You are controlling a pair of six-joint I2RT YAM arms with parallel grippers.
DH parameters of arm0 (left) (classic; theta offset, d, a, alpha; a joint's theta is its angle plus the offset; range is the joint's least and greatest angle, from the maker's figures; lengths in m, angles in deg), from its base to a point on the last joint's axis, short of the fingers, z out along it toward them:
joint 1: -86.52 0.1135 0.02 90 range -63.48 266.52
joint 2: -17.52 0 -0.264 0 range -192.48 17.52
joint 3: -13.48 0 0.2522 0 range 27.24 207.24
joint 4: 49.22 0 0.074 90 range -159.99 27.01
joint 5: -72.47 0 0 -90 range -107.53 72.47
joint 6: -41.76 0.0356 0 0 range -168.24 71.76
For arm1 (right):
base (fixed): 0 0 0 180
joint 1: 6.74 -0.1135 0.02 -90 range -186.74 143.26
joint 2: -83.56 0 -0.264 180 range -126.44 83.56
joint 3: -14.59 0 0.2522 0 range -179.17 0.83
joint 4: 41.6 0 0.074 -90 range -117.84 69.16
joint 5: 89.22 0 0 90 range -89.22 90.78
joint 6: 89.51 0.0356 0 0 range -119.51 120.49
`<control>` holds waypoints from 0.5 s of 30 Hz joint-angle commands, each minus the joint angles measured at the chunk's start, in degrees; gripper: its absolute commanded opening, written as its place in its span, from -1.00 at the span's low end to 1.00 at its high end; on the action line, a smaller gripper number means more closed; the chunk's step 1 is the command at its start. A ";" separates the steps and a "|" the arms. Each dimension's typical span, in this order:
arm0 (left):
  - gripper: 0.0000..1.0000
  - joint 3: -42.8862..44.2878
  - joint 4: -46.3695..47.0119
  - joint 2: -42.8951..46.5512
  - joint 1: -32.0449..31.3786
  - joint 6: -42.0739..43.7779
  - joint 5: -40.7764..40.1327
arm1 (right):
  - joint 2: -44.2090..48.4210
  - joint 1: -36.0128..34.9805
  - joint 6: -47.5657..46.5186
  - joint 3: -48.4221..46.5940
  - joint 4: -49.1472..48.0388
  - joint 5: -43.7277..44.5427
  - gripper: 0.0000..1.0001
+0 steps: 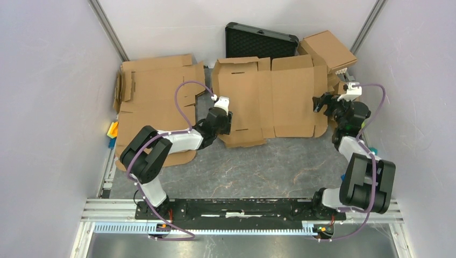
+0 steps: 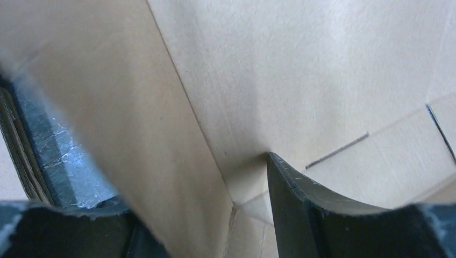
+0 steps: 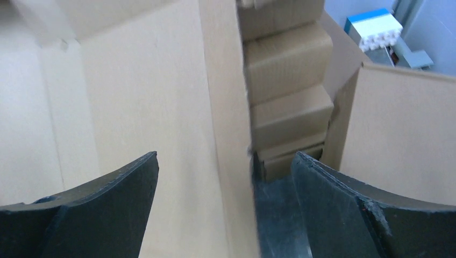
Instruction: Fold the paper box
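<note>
The paper box (image 1: 279, 97) lies mostly flat at the middle back of the table, a brown die-cut sheet with flaps and slots. My left gripper (image 1: 223, 119) is at its left end. In the left wrist view a raised flap (image 2: 140, 134) slants up between the jaws of the left gripper (image 2: 188, 183). One fingertip (image 2: 293, 199) rests on the flat panel inside the crease, and the other is mostly hidden behind the flap. My right gripper (image 1: 322, 103) is open at the box's right edge. In the right wrist view the gripper (image 3: 225, 161) straddles an upright side flap (image 3: 228, 134) without touching it.
A black foam-lined case (image 1: 261, 40) stands behind the box. More flat cardboard sheets (image 1: 156, 102) lie at the left, with colourful bits (image 1: 112, 130) at their edge. A folded brown box (image 1: 328, 49) and stacked cardboard (image 3: 285, 80) sit at the back right. White walls enclose the table.
</note>
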 commanded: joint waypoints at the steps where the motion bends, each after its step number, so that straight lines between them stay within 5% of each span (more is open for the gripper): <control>1: 0.19 2.36 0.38 -0.95 0.35 1.79 -1.66 | -4.79 0.48 0.63 -7.73 -1.72 -3.98 0.96; 15: 0.11 4.69 -2.18 -2.49 0.80 1.08 -1.19 | -14.94 -1.38 -0.11 -23.37 20.39 -11.72 0.88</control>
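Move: The box's right side flap runs out between the right hand's open fingers, its middle roughly 4 cm ahead, 3 cm left and 5 cm below. The stacked boxes stand some 19 cm straight ahead of that hand and about 8 cm lower. A single small box is about 6 cm ahead, 6 cm right and 10 cm below it. From the left hand, that flap lies some 35 cm right, 8 cm ahead and 8 cm higher. With its fingers still astride the right side flap's free edge, touch not clear, the right hand runs about 6 cm forward along the flap towards the stacked boxes, rising slightly, then sinking some 2 cm as it eases to a stop. It tips down, rolls and turns counter-clockwise, each by under 10 degrees, fingers staying nearly wide open. The left hand stays put, fingers still around the left side flap. ##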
